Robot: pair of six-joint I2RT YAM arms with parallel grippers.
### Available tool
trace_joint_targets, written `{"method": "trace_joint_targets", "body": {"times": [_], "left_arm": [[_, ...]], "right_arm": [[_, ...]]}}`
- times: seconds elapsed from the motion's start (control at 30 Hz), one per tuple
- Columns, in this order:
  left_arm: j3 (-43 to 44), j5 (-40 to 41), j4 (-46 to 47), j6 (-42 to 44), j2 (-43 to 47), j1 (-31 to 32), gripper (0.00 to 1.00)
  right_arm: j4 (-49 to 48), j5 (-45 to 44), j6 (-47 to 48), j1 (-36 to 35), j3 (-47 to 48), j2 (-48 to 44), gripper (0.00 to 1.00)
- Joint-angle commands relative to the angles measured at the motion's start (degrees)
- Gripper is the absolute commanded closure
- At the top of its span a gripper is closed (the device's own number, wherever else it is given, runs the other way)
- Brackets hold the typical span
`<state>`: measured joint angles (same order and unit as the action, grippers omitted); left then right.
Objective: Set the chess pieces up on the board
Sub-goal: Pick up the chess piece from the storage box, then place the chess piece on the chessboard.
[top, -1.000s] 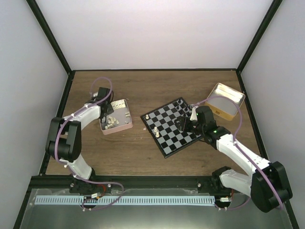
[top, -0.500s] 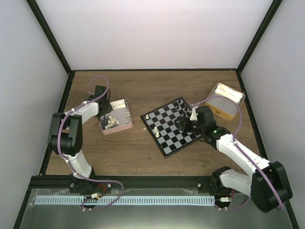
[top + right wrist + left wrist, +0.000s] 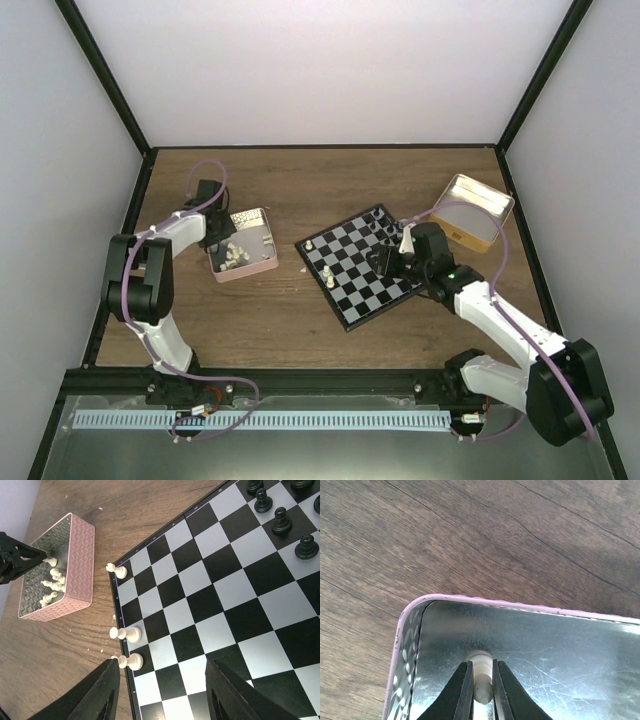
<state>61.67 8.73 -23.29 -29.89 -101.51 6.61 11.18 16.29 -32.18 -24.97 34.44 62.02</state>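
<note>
The board (image 3: 350,282) lies at centre right, turned at an angle. Three white pieces (image 3: 125,633) stand along its left edge and black pieces (image 3: 281,522) stand at its far corner. More white chess pieces (image 3: 52,577) lie in the pink tin (image 3: 262,263). My left gripper (image 3: 482,680) is down inside that tin (image 3: 470,600), shut on a white piece (image 3: 482,672) that stands on the metal floor near a corner. My right gripper (image 3: 162,690) hovers open over the board's right half with nothing between its fingers.
A yellow tin (image 3: 478,212) sits at the back right, beyond the board. The pink tin's wall (image 3: 80,565) stands close to the board's left edge. Bare wooden table (image 3: 300,330) lies in front of both.
My left gripper has sunk into the pink tin and its jaws have come together on the white piece. The right arm has stayed still.
</note>
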Motion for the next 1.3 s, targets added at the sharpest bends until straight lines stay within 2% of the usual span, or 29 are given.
{"method": "trace_joint_targets", "body": {"times": [0.0,0.13,0.27,0.4,0.53,0.7,0.83,0.97,1.27], "left_arm": [[1.58,-1.22,-0.76,0.26,2.38,-0.22,0.89],[0.92,-3.13,-2.05,-0.33,6.67,1.20,0.89],[0.48,-4.03,-4.65,-1.42,11.88,5.18,0.88],[-0.43,-2.70,-6.19,-4.09,17.11,13.01,0.88],[-0.76,-0.42,-6.16,-8.09,18.30,22.70,0.87],[2.12,3.79,-7.07,-9.81,12.83,34.62,0.87],[7.91,5.92,-11.07,-9.40,4.64,39.87,0.87],[11.56,5.56,-12.46,-8.33,-0.83,42.54,0.87],[15.67,6.04,-13.53,-7.58,-6.40,42.63,0.87]], "right_arm": [[0.42,0.14,0.19,-0.52,1.01,-1.91,0.52],[0.66,0.65,0.15,-0.52,0.41,-3.74,0.52],[0.57,1.55,-0.20,-0.52,-0.75,-6.88,0.52],[0.77,3.02,-0.50,-0.52,-2.18,-11.12,0.52],[1.65,3.80,-0.24,-0.52,-3.56,-15.67,0.52],[5.01,2.45,1.11,-0.52,-4.27,-21.35,0.52],[6.35,2.23,1.33,-0.53,-5.69,-24.85,0.50],[7.06,3.20,0.39,-0.49,-6.84,-27.06,0.50],[6.57,2.82,0.41,-0.52,-7.47,-29.70,0.49]]}}
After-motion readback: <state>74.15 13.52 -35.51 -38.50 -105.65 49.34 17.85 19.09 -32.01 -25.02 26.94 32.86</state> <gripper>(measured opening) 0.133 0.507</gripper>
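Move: The left hand already holds a white chess piece in the far-left corner of the storage box. The free dark square it is taken to lies about 27 cm to the right, 10 cm back and 3 cm lower. At hand height, the white rook on the corner square stands some 24 cm right and 5 cm back; the nearer of the two white pieces standing together is about 29 cm right and 12 cm back. From the right hand, that square is roughly 11 cm left, 4 cm ahead and 11 cm below. Up out of the storage box, then in one fast arc to the right and somewhat back, the left hand carries the pinched white piece about 28 cm over to the board's edge, turning some 30 degrees clockwise, and sinks low over the free square beside the two standing pieces, fingers still closed. The empty right hand withdraws about 6 cm back and 6 cm up, tilting its fingers upward. ##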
